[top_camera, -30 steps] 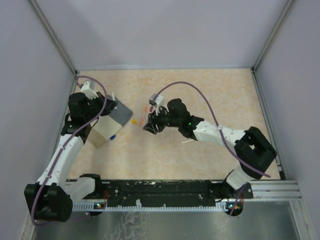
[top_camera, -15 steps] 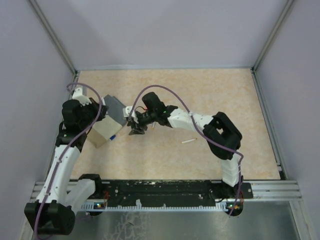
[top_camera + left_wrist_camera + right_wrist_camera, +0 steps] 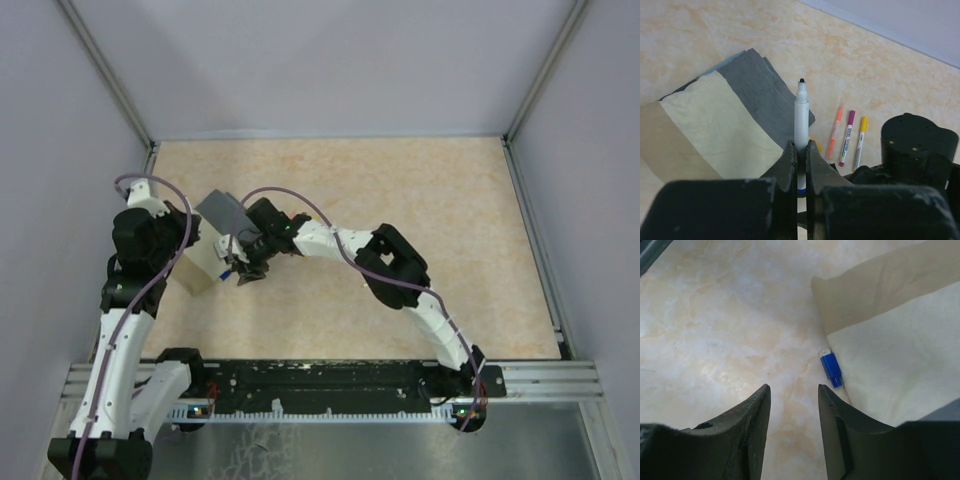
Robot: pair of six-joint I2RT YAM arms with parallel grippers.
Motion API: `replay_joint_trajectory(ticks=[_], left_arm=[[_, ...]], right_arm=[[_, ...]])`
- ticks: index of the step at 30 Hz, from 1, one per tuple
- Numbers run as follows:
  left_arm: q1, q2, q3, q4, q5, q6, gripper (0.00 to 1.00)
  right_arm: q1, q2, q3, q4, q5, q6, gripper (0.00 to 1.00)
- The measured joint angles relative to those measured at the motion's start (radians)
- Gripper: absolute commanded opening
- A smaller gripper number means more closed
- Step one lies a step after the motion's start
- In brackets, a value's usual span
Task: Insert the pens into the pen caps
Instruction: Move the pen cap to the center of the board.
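My left gripper [image 3: 800,146] is shut on a white pen [image 3: 801,115]. The pen's dark tip points away from the wrist, and a blue band shows low between the fingers. A small blue pen cap [image 3: 830,368] lies on the table against the edge of the folded cloth [image 3: 900,340]. My right gripper [image 3: 794,387] hangs open just short of that cap and slightly to its right, with nothing between its fingers. In the top view the right gripper [image 3: 245,270] sits at the cloth's near right corner. The left gripper's fingers are hard to make out there.
Three capped pens lie side by side beyond the cloth: orange [image 3: 834,132], magenta [image 3: 847,137] and yellow [image 3: 860,142]. The folded grey and beige cloth lies at the left of the table. The right arm [image 3: 330,242] stretches across the middle toward it.
The right arm has swung left across the table, bringing its open gripper down beside the cloth and the blue cap. The left arm has drawn back to the left, still gripping the pen.
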State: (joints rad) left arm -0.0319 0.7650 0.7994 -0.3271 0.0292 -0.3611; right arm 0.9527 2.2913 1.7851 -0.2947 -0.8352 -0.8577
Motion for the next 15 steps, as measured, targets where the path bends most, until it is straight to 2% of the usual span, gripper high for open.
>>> replay_joint_trajectory(ticks=[7,15], left_arm=[[0.0,-0.008,0.025,-0.018,-0.02,0.02,0.0],[0.0,-0.008,0.025,-0.026,-0.021,0.028,0.0]], right_arm=[[0.017,0.135,0.184,-0.01,0.003,0.087,0.42],[0.02,0.219,0.291,-0.011,0.029,0.15,0.41]])
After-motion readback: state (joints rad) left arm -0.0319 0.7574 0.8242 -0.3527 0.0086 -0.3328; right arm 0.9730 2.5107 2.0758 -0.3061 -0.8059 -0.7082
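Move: The blue pen cap lies on the table about 8 cm to the right hand's left, only about 1 cm ahead, and some 6 cm below. The folded cloth starts right beside the cap; its middle is about 11 cm left and 11 cm ahead of the right hand, while a yellow cap sits about 10 cm ahead and 6 cm to the right. From the left hand, the blue cap is about 24 cm below, 6 cm back and 2 cm right. Leftwards, slowing as it goes, the right hand closes in on the blue cap by about 5 cm, easing some 2 cm forward and 2 cm down so that the cap comes into line between its fingertips. The fingers stay about half open, touching nothing, and the wrist barely turns, about 5 degrees. The left hand keeps its hold on the pen. ##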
